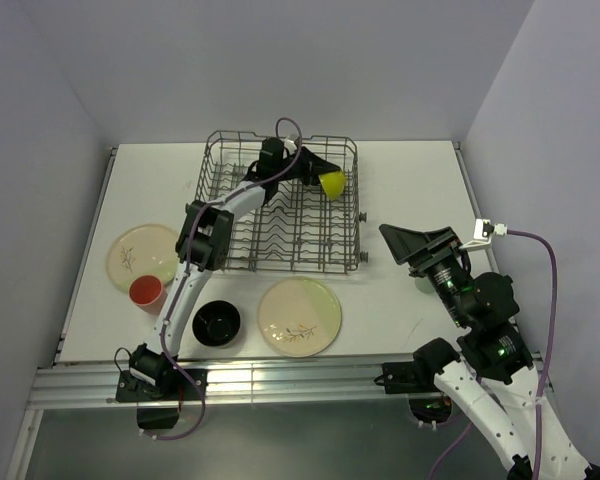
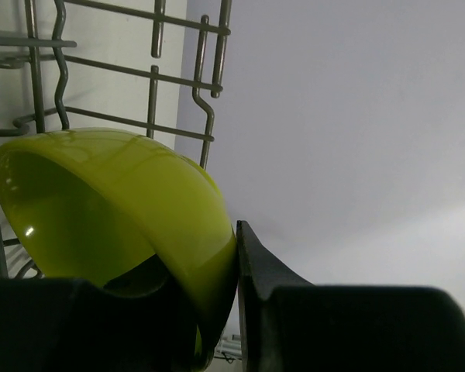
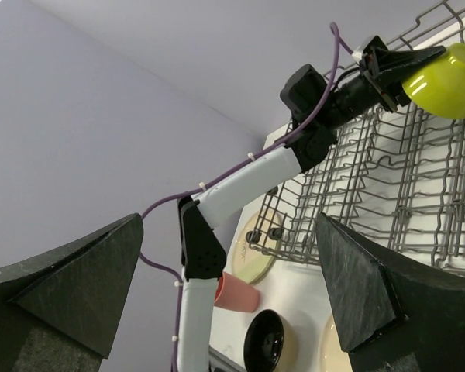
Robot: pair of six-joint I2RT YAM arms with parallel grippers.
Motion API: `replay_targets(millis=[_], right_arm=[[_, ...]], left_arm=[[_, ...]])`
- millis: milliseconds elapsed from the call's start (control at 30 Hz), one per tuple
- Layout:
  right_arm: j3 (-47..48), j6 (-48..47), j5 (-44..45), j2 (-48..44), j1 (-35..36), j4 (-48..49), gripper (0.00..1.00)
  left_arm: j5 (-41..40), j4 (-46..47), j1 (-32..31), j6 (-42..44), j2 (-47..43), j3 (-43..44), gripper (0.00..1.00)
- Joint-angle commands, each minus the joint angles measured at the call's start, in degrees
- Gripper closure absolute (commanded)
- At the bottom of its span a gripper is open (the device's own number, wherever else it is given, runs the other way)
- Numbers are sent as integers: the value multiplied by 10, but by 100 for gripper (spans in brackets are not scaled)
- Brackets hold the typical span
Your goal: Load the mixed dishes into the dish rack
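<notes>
My left gripper [image 1: 318, 176] is shut on the rim of the lime-green bowl [image 1: 332, 184] and holds it over the far right part of the grey wire dish rack [image 1: 242, 262]; the bowl [image 2: 116, 217] is at the lower left of the left wrist view. My right gripper [image 1: 412, 243] is open and empty, raised right of the rack. On the table lie a cream plate [image 1: 140, 255], the larger leaf-sprig plate [image 1: 299, 316], the black bowl [image 1: 217, 322] and the coral-pink cup [image 1: 146, 292]. The mint-green cup is mostly hidden under my right arm.
The table's left and near edges border a metal rail [image 1: 280, 380]. In the right wrist view the rack [image 3: 403, 186], black bowl [image 3: 265, 341], pink cup [image 3: 236, 293] and a plate [image 3: 256, 252] show beyond the left arm.
</notes>
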Motion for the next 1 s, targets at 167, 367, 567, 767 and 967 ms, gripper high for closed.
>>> replay_targets(millis=[167,367,567,767,967], right_arm=[[8,-1,12,-9,-3,8,0],[13,-2,10,-11,-3,9,0],[16,0,7,-13,-3,8,0],[16,2,8,-18,-3,6,0],[16,5,3,-16,-3,11,0]], left_arm=[[37,43,-4,-14,15,39,100],[29,29,-2,-3,-11,-30,92],[21,6,2,14,-29,-75,76],[-11,-55,6,76,-82,-132,56],[-26,-101,14,112,-107,-159,40]])
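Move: The left hand already holds the green bowl; its place in the dish rack's far right part lies about 4 cm back, 2 cm right and 4 cm below. The rack's right wall stands some 7 cm right and 4 cm back, its far wall about 8 cm straight ahead. From the idle right hand the same spot is roughly 29 cm ahead, 15 cm left and 24 cm below. Left hand lowers the bowl into the rack, some 4 cm down, 2 back, then opens and draws 3 left. ##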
